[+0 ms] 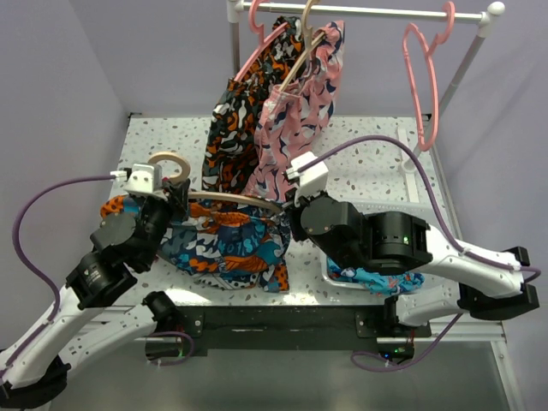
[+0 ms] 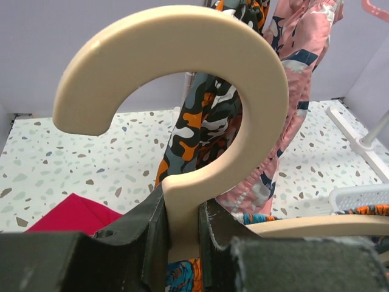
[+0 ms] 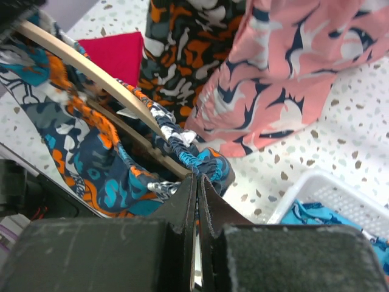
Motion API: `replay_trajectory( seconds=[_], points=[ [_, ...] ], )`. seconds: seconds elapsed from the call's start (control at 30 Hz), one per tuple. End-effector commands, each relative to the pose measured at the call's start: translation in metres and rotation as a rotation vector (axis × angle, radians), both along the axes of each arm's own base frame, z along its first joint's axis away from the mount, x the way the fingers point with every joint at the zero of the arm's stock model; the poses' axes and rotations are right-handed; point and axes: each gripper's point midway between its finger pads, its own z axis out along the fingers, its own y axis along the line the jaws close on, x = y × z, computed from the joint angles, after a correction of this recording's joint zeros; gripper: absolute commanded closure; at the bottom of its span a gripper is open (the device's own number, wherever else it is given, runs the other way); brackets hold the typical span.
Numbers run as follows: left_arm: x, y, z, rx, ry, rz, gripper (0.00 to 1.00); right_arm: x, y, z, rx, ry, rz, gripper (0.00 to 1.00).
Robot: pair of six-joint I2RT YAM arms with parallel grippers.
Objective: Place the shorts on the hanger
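Observation:
The cream hanger [image 1: 231, 199] is held level above the table's front left, its hook [image 2: 182, 91] upright. My left gripper [image 1: 178, 190] is shut on the hanger's neck just under the hook, as the left wrist view [image 2: 182, 228] shows. The shorts [image 1: 223, 244], in blue, orange, black and white print, hang draped over the hanger's frame. My right gripper [image 1: 288, 208] is at the hanger's right end, its jaws shut on the gathered waistband of the shorts [image 3: 203, 164]. The hanger bar [image 3: 79, 67] runs through the waist opening.
A clothes rail [image 1: 368, 12] at the back holds black-orange-white shorts [image 1: 235, 128], pink patterned shorts [image 1: 304, 98] and a bare pink hanger [image 1: 424, 77]. A white basket [image 3: 340, 194] with turquoise shorts [image 1: 377, 280] sits at the front right. A red cloth [image 2: 73, 213] lies on the left.

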Motion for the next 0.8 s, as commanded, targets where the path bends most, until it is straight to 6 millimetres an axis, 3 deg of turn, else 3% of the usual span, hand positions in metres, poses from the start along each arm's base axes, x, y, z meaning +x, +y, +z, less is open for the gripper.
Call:
replay_trajectory(
  seconds=[0.0, 0.1, 0.13, 0.17, 0.33, 0.43, 0.53, 0.57, 0.63, 0.67, 0.77],
  points=[
    [0.000, -0.001, 0.047, -0.021, -0.116, -0.020, 1.00, 0.013, 0.003, 0.033, -0.059, -0.057, 0.036, 1.00],
    [0.001, -0.012, 0.055, -0.005, -0.123, -0.067, 1.00, 0.009, 0.016, 0.058, -0.023, -0.061, 0.139, 1.00],
    [0.000, -0.014, 0.061, -0.006, -0.127, -0.084, 1.00, 0.009, 0.024, 0.055, -0.050, -0.060, 0.158, 1.00],
    [-0.001, -0.024, 0.063, 0.000, -0.129, -0.129, 1.00, 0.009, 0.023, 0.074, -0.021, -0.084, 0.167, 1.00],
    [-0.013, -0.048, 0.098, -0.038, -0.181, -0.279, 1.00, 0.000, 0.038, 0.109, 0.036, -0.134, 0.276, 1.00],
    [-0.018, -0.062, 0.106, -0.030, -0.181, -0.358, 1.00, -0.003, 0.038, 0.133, 0.105, -0.189, 0.304, 1.00],
    [-0.019, -0.063, 0.112, -0.046, -0.176, -0.366, 1.00, 0.000, 0.030, 0.136, 0.098, -0.224, 0.294, 1.00],
    [-0.023, -0.062, 0.116, -0.052, -0.187, -0.375, 1.00, 0.000, 0.032, 0.127, 0.080, -0.216, 0.298, 1.00],
    [-0.030, -0.061, 0.124, -0.056, -0.207, -0.402, 1.00, -0.005, 0.023, 0.134, 0.125, -0.231, 0.314, 1.00],
    [-0.033, -0.064, 0.126, -0.054, -0.211, -0.425, 1.00, -0.009, 0.027, 0.123, 0.112, -0.218, 0.347, 0.97],
    [-0.042, -0.070, 0.133, -0.055, -0.217, -0.486, 1.00, -0.019, 0.019, 0.120, 0.137, -0.195, 0.384, 0.91]
  ],
)
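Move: About 2 cm to the left, 1 ahead and 2 below the right hand, which pinches the bunched waistband corner of the blue-orange shorts, lies the hanger's right end. The hung pink shorts are some 22 cm ahead and 3 right of this hand, 5 lower; the dark camo shorts stand about 22 ahead and 10 left, also 5 lower. For the left hand, already gripping the hanger's neck, that same end is roughly 20 cm right and 4 back, 1 lower. Lifting together, both hands rise some 10 cm with shorts and hanger. The left, keeping its grip on the neck, also carries the hanger about 6 cm to the right and turns clockwise some 20 degrees, easing slightly back late on. The right goes left and a little forward, then back, turning counter-clockwise and tipping its fingers up while it still pinches the waistband at the hanger's right end. ##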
